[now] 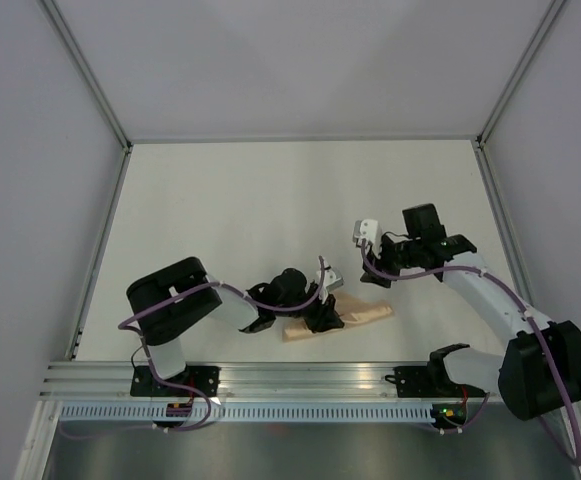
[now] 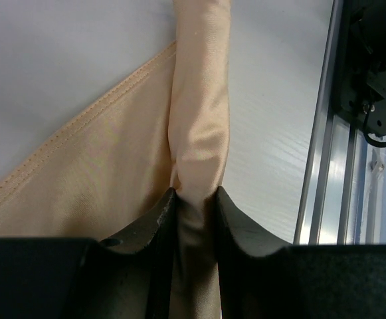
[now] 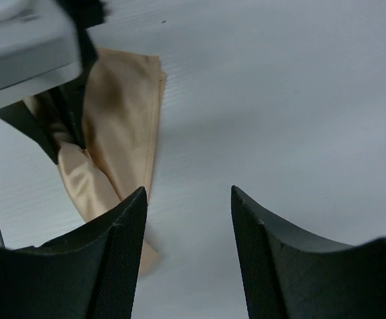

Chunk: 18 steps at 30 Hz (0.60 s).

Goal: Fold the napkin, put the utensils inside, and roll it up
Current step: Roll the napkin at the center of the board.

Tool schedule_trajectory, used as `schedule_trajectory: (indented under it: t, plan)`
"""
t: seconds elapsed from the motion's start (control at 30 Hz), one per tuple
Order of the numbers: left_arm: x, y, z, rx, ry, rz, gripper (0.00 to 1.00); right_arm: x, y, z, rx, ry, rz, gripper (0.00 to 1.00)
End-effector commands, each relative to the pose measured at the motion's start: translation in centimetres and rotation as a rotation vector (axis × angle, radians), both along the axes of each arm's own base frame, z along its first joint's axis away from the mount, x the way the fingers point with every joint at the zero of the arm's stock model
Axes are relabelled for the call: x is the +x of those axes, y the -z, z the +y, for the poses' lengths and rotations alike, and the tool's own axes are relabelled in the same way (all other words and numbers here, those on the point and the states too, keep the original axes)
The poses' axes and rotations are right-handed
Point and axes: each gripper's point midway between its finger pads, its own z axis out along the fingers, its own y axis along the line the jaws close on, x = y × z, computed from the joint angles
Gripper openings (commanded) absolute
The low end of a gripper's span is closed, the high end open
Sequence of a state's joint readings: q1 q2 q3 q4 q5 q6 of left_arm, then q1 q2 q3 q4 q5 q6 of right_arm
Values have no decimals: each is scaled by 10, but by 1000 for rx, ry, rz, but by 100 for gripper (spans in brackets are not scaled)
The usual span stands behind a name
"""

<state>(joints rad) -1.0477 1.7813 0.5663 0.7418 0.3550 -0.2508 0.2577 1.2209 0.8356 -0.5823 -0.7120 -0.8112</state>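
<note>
The napkin (image 1: 365, 318) is a light orange-tan cloth, rolled into a narrow bundle near the table's front edge. A flat flap of it spreads to the left in the left wrist view. My left gripper (image 1: 325, 318) is shut on the roll (image 2: 199, 119), and its jaws (image 2: 196, 196) pinch the cloth from both sides. My right gripper (image 1: 378, 272) hovers above and to the right of the roll. It is open (image 3: 188, 193) with only bare table between its fingers, and the napkin (image 3: 123, 119) lies to its left. No utensils are in view.
An aluminium rail (image 1: 300, 380) runs along the table's near edge, close beside the roll (image 2: 325, 199). White enclosure walls stand at the back and on both sides. The left arm's white wrist camera (image 3: 20, 46) fills the right wrist view's upper left corner.
</note>
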Motion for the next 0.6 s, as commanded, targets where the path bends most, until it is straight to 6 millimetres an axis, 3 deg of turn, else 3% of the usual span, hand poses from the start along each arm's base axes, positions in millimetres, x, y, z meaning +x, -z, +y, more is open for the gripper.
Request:
schedule_trajectory:
  t: [0.0,0.17,0.57]
  plan:
    - [-33,80,60,313,-22,270,2,-17,8,16,-33,-132,-112,60]
    - [-27,92,69,341,-47,359,2,-48,30,29,-94,-216,-222,60]
    - [-20,104,73,378,-73,470,2,-84,64,35,-151,-306,-312,61]
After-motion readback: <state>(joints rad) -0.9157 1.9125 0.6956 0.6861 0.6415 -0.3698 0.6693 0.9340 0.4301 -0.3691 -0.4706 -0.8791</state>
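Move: The rolled napkin's free stretch, just to the right of the left gripper, lies about 11 cm back from the open right hand, 5 cm to its left and 10 cm below. The left gripper's pinch on the roll is another 7 cm or so farther left than that stretch, and the unrolled napkin flap lies some 5 cm back, 7 cm left and 11 cm below the right hand. From the left hand, the free stretch is about 7 cm right and 1 cm ahead. Still pinching the napkin roll, the left hand twists it forward about 15 degrees while easing a little over 1 cm forward. Meanwhile the right hand swoops back some 9 cm, down about 7 and slightly left towards the free stretch of roll beside the left fingers, turning counter-clockwise, its fingers staying open and no touch visible. ##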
